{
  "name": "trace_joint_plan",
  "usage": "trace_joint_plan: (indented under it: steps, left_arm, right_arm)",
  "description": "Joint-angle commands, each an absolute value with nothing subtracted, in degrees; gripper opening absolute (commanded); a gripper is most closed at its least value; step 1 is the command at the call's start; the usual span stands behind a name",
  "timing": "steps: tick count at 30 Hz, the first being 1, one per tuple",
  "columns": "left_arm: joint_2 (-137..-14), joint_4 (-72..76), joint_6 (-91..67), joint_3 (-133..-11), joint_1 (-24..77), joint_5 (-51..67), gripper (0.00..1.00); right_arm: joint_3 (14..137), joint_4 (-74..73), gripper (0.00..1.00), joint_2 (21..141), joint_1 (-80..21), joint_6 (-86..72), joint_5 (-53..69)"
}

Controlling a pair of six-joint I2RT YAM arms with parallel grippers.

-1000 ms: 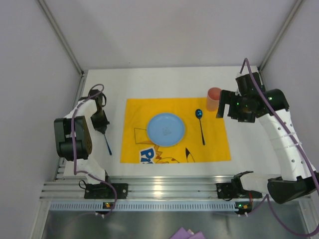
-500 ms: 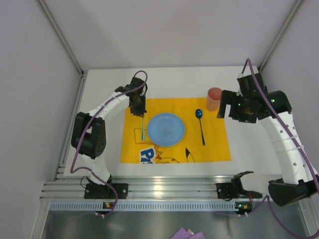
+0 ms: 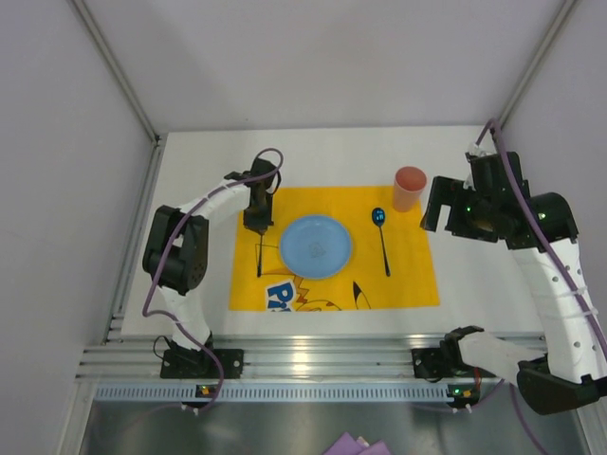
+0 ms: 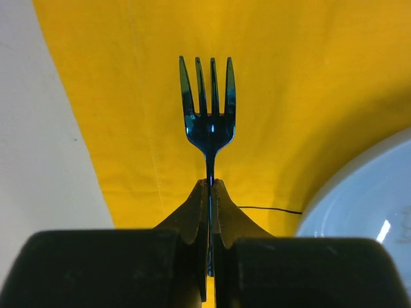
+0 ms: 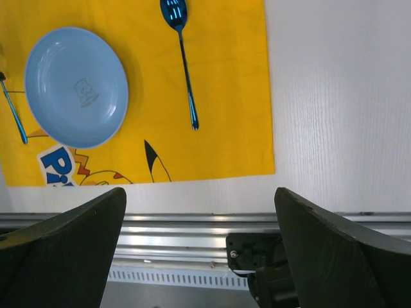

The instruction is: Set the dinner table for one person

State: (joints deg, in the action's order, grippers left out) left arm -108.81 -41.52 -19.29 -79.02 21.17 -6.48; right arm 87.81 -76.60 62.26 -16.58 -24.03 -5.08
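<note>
The white dinner table (image 3: 313,156) carries a yellow cartoon-print cloth (image 3: 408,275). On the cloth lie a light blue plate (image 3: 316,246) and, to its right, a blue spoon (image 3: 382,242). A pink cup (image 3: 409,188) stands at the cloth's far right corner. My left gripper (image 3: 258,225) is shut on a blue fork (image 4: 209,109) over the cloth, just left of the plate (image 4: 366,192). The fork's tines point toward the far edge; whether it touches the cloth I cannot tell. My right gripper (image 3: 432,204) stands open and empty, right of the cup.
Grey walls close in the table on three sides. An aluminium rail (image 3: 313,360) with both arm bases runs along the near edge. Bare white tabletop (image 5: 334,96) lies right of the cloth (image 5: 225,96).
The left arm carried the fork from the bare table left of the cloth to beside the plate, then lowered it. The right arm moved only slightly to the right, away from the cup.
</note>
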Motion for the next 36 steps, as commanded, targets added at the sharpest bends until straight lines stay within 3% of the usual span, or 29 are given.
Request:
trace_joint_plan:
  steps: [1, 7, 11, 15, 20, 23, 29, 30, 32, 34, 36]
  left_arm:
    - [-108.37, -41.49, -17.40, -75.60, 21.18, -11.34, 0.00]
    - [-107.75, -38.68, -20.82, -72.86, 21.18, -10.90, 0.06]
    - [-106.96, -37.88, -24.25, -73.39, 21.18, -11.95, 0.18]
    - [-105.13, -38.75, -26.10, -74.97, 21.09, -13.36, 0.41]
    - [-99.77, -44.02, -27.33, -79.36, 21.09, -15.81, 0.55]
    - [-94.15, -47.97, -27.86, -82.26, 21.18, -16.52, 0.56]
    - [-71.90, -44.47, -30.76, -75.08, 22.41, -16.96, 0.60]
    - [-64.59, -38.64, -30.85, -69.06, 22.50, -15.57, 0.63]
    - [-52.73, -31.60, -30.33, -61.48, 22.50, -12.32, 0.98]
    - [-44.86, -19.20, -26.56, -49.78, 22.59, -6.26, 0.98]
    - [-35.83, -15.83, -21.46, -43.63, 22.59, -5.54, 0.99]
  right_arm:
    - [87.71, -84.55, 1.00, 61.35, -16.17, -23.64, -6.15]
    - [87.63, -84.99, 1.00, 60.65, -16.08, -23.73, -6.33]
    - [86.66, -85.17, 1.00, 60.03, -16.08, -23.73, -6.07]
    - [86.40, -85.17, 1.00, 59.33, -16.08, -23.82, -5.98]
    - [87.88, -84.12, 1.00, 57.48, -16.17, -23.47, -4.05]
    - [90.86, -81.22, 1.00, 55.20, -16.17, -22.94, -0.28]
    - [90.81, -71.21, 1.00, 44.84, -16.35, -23.38, 0.98]
    - [89.31, -70.15, 1.00, 43.26, -16.35, -25.64, 0.27]
    - [83.19, -68.30, 1.00, 38.60, -16.35, -31.15, -5.24]
    - [78.86, -67.59, 1.00, 32.47, -16.35, -38.37, -12.01]
    - [75.16, -65.49, 1.00, 28.85, -16.43, -37.54, -10.22]
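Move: The left hand holds the fork low over the placemat; the fork's spot is centred about 5 cm back and 2 cm left of this hand, some 3 cm below. The plate's middle lies roughly 18 cm right and 4 cm back, the spoon about 38 cm right and 3 cm back, both also 3 cm below. From the right hand the fork's spot is around 50 cm left, 10 cm ahead and 28 cm below. The left hand lowers the fork diagonally back-left, opens, rises about 25 cm and retreats; right draws back 8 cm. ##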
